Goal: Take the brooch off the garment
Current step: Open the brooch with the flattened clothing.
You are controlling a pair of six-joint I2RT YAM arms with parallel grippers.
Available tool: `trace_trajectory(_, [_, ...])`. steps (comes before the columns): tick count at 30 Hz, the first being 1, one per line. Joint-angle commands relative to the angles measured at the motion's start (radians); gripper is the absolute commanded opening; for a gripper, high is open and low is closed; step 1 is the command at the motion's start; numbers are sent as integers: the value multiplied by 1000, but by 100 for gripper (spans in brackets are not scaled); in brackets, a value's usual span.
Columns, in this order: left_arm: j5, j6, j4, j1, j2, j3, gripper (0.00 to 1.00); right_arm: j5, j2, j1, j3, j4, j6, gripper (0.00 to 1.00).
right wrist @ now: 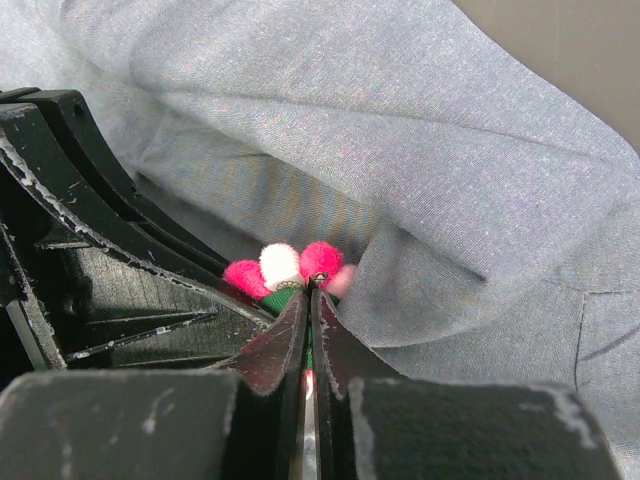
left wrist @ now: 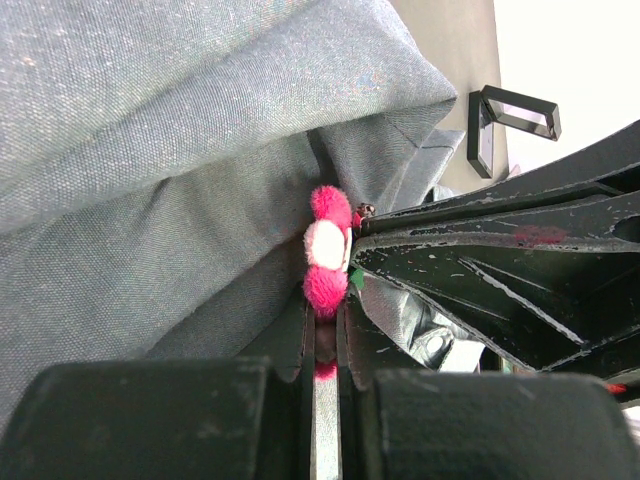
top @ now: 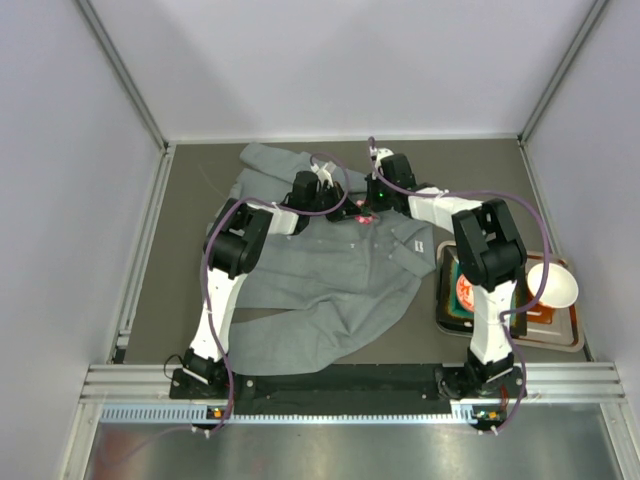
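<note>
The grey garment [top: 330, 285] lies rumpled across the dark table. The brooch [top: 362, 215], a small flower with pink petals and a pale centre, sits in a fold near the collar. My left gripper [top: 350, 208] reaches it from the left and my right gripper [top: 371, 204] from the right. In the left wrist view the left gripper [left wrist: 326, 320] is shut on a lower pink petal of the brooch [left wrist: 327, 250], grey cloth [left wrist: 150, 150] beside it. In the right wrist view the right gripper [right wrist: 311, 290] is shut on the green back of the brooch [right wrist: 290, 265], against the garment [right wrist: 450, 150].
A dark tray [top: 562, 338] at the right holds a red-and-white item [top: 466, 290], and a lighter tray beside it holds a white bowl. White walls enclose the table on three sides. The right arm's black fingers [left wrist: 480, 260] crowd the left wrist view.
</note>
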Motion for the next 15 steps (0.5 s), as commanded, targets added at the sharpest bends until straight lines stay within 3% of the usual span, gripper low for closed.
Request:
trace_trajectory(1, [20, 18, 33, -5, 7, 10, 0, -34, 18, 7, 25, 11, 7, 0])
trace_trajectory(5, [25, 18, 35, -4, 7, 10, 0, -48, -38, -5, -41, 62, 47, 18])
trace_trajectory(8, [28, 17, 38, -5, 10, 10, 0, -101, -64, -32, -79, 136, 93, 25])
trace_trajectory(15, [26, 14, 42, -5, 9, 7, 0, -77, -125, -37, -105, 166, 102, 30])
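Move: The brooch's clasp is right at the closed right fingertips, with the middle of the brooch about 1 cm left and 1 cm below. The left hand already pinches the brooch's edge; for this hand the middle lies roughly 1 cm to the right. The rolled fold of the clothing is some 7 cm ahead and 6 cm left of the right hand; the white label is about 9 cm back and 12 cm right, a few centimetres lower. The right fingertips come free of the clasp on the brooch's green back, opening to about a quarter of their range and ending spread to either side of the clasp. As they part, the right hand eases back and to its right by about half a centimetre and rolls left side up by some 5 degrees. The left hand stays put, still pinching the brooch's edge. ##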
